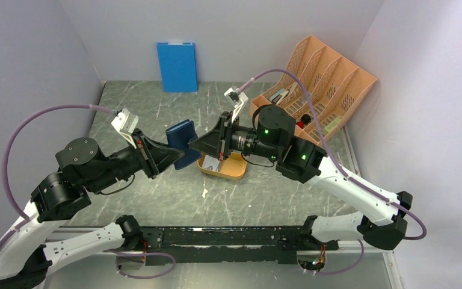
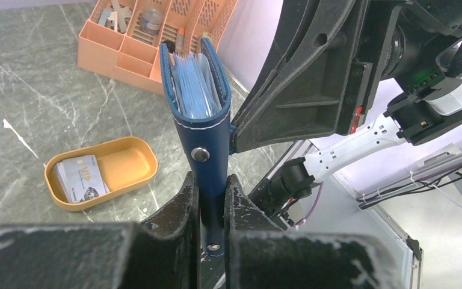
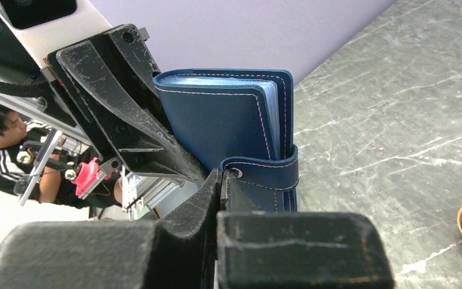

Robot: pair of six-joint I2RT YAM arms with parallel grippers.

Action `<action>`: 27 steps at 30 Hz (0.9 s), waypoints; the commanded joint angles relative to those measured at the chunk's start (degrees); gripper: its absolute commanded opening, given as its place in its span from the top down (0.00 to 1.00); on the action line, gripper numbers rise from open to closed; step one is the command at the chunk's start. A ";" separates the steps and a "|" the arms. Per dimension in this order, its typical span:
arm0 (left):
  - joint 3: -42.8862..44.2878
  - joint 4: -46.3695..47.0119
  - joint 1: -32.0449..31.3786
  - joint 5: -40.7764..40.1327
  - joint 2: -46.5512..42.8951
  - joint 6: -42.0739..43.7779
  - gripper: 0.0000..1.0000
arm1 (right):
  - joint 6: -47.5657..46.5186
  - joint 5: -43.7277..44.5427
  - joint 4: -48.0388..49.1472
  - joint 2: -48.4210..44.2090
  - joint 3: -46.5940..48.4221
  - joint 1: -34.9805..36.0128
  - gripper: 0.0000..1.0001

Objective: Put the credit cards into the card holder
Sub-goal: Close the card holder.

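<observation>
The navy card holder [image 1: 181,139] hangs in the air between both arms, above the table. Seen from the left wrist, the card holder [image 2: 195,96] stands on edge with pale inner pockets showing at its top. My left gripper [image 2: 212,180] is shut on its lower cover. In the right wrist view my right gripper [image 3: 222,177] is shut on the end of the snap tab [image 3: 264,171], which wraps round the card holder [image 3: 222,123]. Grey credit cards [image 2: 83,177] lie in the orange tray [image 2: 126,159] below, also visible as cards [image 1: 212,164] in the top view.
An orange slotted desk organiser [image 1: 319,78] with small items stands at the back right. A bright blue flat panel [image 1: 177,66] leans on the back wall. The orange tray [image 1: 231,168] sits on the marble table just under the right gripper [image 1: 195,144].
</observation>
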 commanded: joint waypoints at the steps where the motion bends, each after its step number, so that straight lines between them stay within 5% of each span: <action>1: 3.29 18.33 -3.02 26.18 1.25 -4.63 0.95 | -0.65 5.57 -5.97 8.83 -0.76 -0.35 1.00; 14: 3.69 19.94 -2.90 29.30 1.88 -4.40 0.95 | -1.50 4.82 -11.44 13.76 3.00 -0.35 1.00; 19: 5.69 8.94 -2.99 15.89 1.99 -0.60 0.95 | -1.37 3.19 -8.87 10.63 1.09 -1.04 1.00; 23: 3.88 -1.28 -2.96 -2.76 1.35 1.30 0.95 | -1.59 1.55 -8.29 6.15 -0.35 -1.50 0.58; 27: -0.86 -3.50 -3.05 -10.38 0.23 -0.25 0.95 | -1.19 -0.41 -9.54 2.90 -0.48 -1.80 0.24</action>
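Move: The card holder stands closed between the hands, its middle roughly 2 cm ahead, 3 cm right of and 2 cm above the left hand, which already grips the spine. From the right hand that middle is about 3 cm left and 2 cm up, level ahead; the strap is right at its shut fingertips. The yellow tray sits some 9 cm ahead, 8 cm right of and 39 cm below the left hand, its VIP cards about 4 cm nearer on the left. The card holder's strap is let go: both hands first sink together with the holder, then, after some 3 cm, the right fingers spread to over half open by the strap while that hand goes on down, about 5.5 cm in all. The left keeps its pinch on the spine, lowering about 4 cm and easing slightly forward and left late on; both hands' fingers tip down some 10 degrees. ##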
